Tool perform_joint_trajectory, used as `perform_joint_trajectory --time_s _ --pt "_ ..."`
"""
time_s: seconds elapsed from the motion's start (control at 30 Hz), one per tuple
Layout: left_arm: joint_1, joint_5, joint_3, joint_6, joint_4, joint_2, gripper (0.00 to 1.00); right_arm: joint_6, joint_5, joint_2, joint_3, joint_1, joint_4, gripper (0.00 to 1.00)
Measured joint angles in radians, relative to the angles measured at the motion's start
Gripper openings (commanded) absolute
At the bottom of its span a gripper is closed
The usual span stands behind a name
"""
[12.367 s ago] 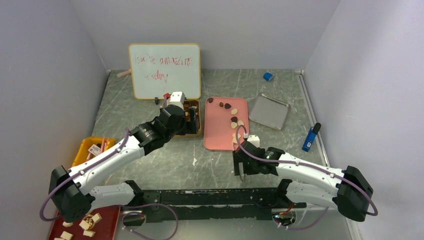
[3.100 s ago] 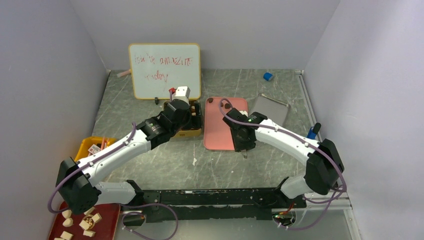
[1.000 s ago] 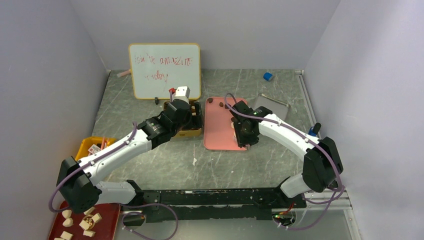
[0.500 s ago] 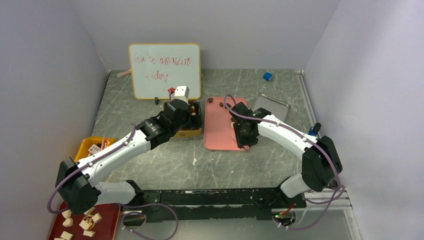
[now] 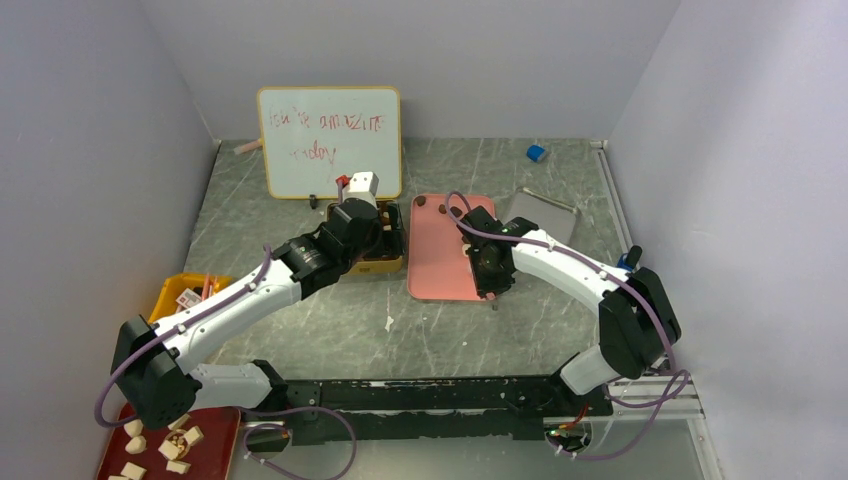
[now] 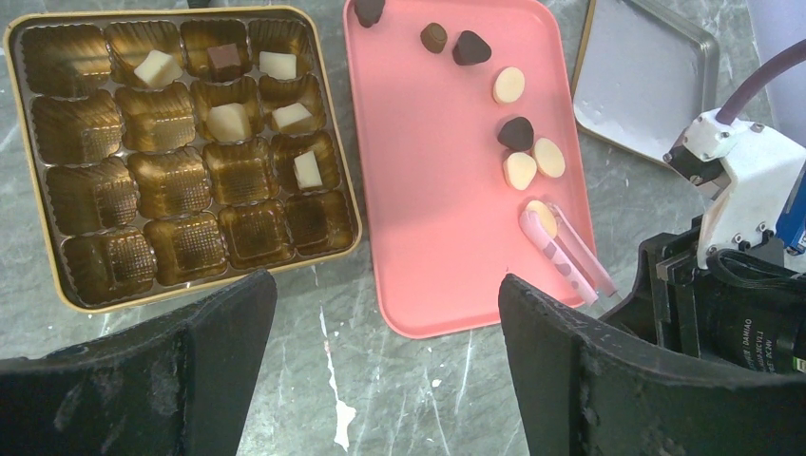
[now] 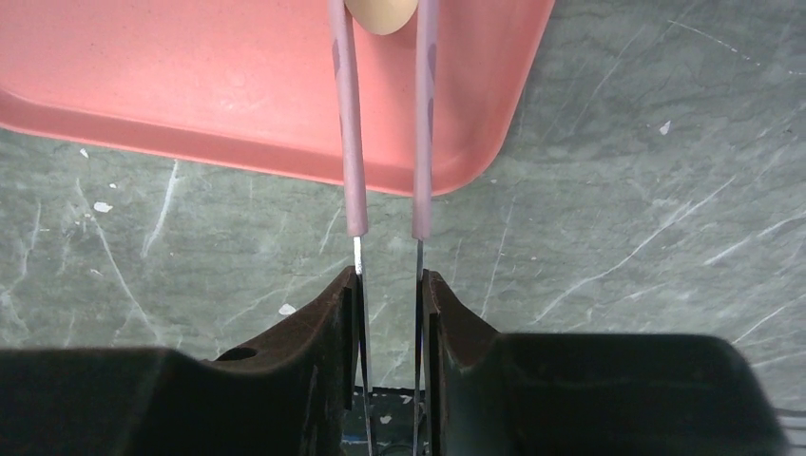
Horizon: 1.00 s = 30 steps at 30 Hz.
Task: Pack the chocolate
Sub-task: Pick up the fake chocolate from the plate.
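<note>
Several chocolate pieces, dark brown [image 6: 470, 47] and light tan [image 6: 509, 85], lie along the right side of a pink tray [image 6: 428, 218]. My right gripper [image 7: 390, 280] is shut on pink tongs [image 7: 347, 142]. Their two arms straddle a tan chocolate [image 7: 380, 14] near the tray's near right corner. A gold box [image 6: 90, 195] of cavities sits left of the tray, with a few pale pieces [image 6: 228, 122] and one brown piece [image 6: 225, 59] in it. My left gripper [image 6: 385, 285] hangs wide open and holds nothing, above the right part of the gold box.
A whiteboard [image 5: 330, 142] leans against the back wall. A silver tin lid [image 6: 646, 76] lies right of the pink tray. A yellow bin [image 5: 185, 295] and a red tray [image 5: 215, 450] of beige chunks sit at the near left. A small blue object [image 5: 537, 153] lies at the back right.
The right wrist has moved toward the back of the table, tongs still over the tan pieces. The left arm has not moved.
</note>
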Motion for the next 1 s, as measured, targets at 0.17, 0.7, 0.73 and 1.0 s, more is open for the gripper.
perform_joint_trajectory --time_s 0.17,0.7,0.73,1.0 --pt "0.000 0.000 0.000 0.000 0.000 0.000 0.92 -0.005 0.008 0.000 0.003 0.000 -0.002 0.08" --pt "0.000 -0.054 0.000 0.001 -0.046 -0.048 0.92 -0.046 0.003 0.035 0.229 0.040 -0.020 0.00" --pt "0.000 -0.061 0.000 0.001 -0.053 -0.062 0.92 -0.050 0.002 0.048 0.251 0.049 -0.019 0.00" --pt "0.000 -0.133 0.000 -0.003 -0.132 -0.193 0.92 -0.077 -0.010 0.201 0.429 0.137 -0.016 0.00"
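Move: My tongs already pinch the white chocolate on the plate, some 7 cm ahead of my right hand, 3 left and 4 below. The box it is bound for has its middle about 26 cm left, 14 ahead and 3 lower. Close by stay a white triangle (10 ahead, 5 left) and a dark chocolate (13 ahead, 5 left), both some 4 below. From my open left hand the box is about 9 cm left, 7 ahead, 16 below. Keeping the tongs squeezed on the white chocolate, I lift it off the plate with my right hand, up and forward at first, then sweep more and more to the left across the plate towards the box: about 10 cm left, 6 up and 6 forward, turning some 10 degrees counter-clockwise as the tong tips swing up a little. My left hand, empty and open, shifts about 5 cm left and 4 up. ##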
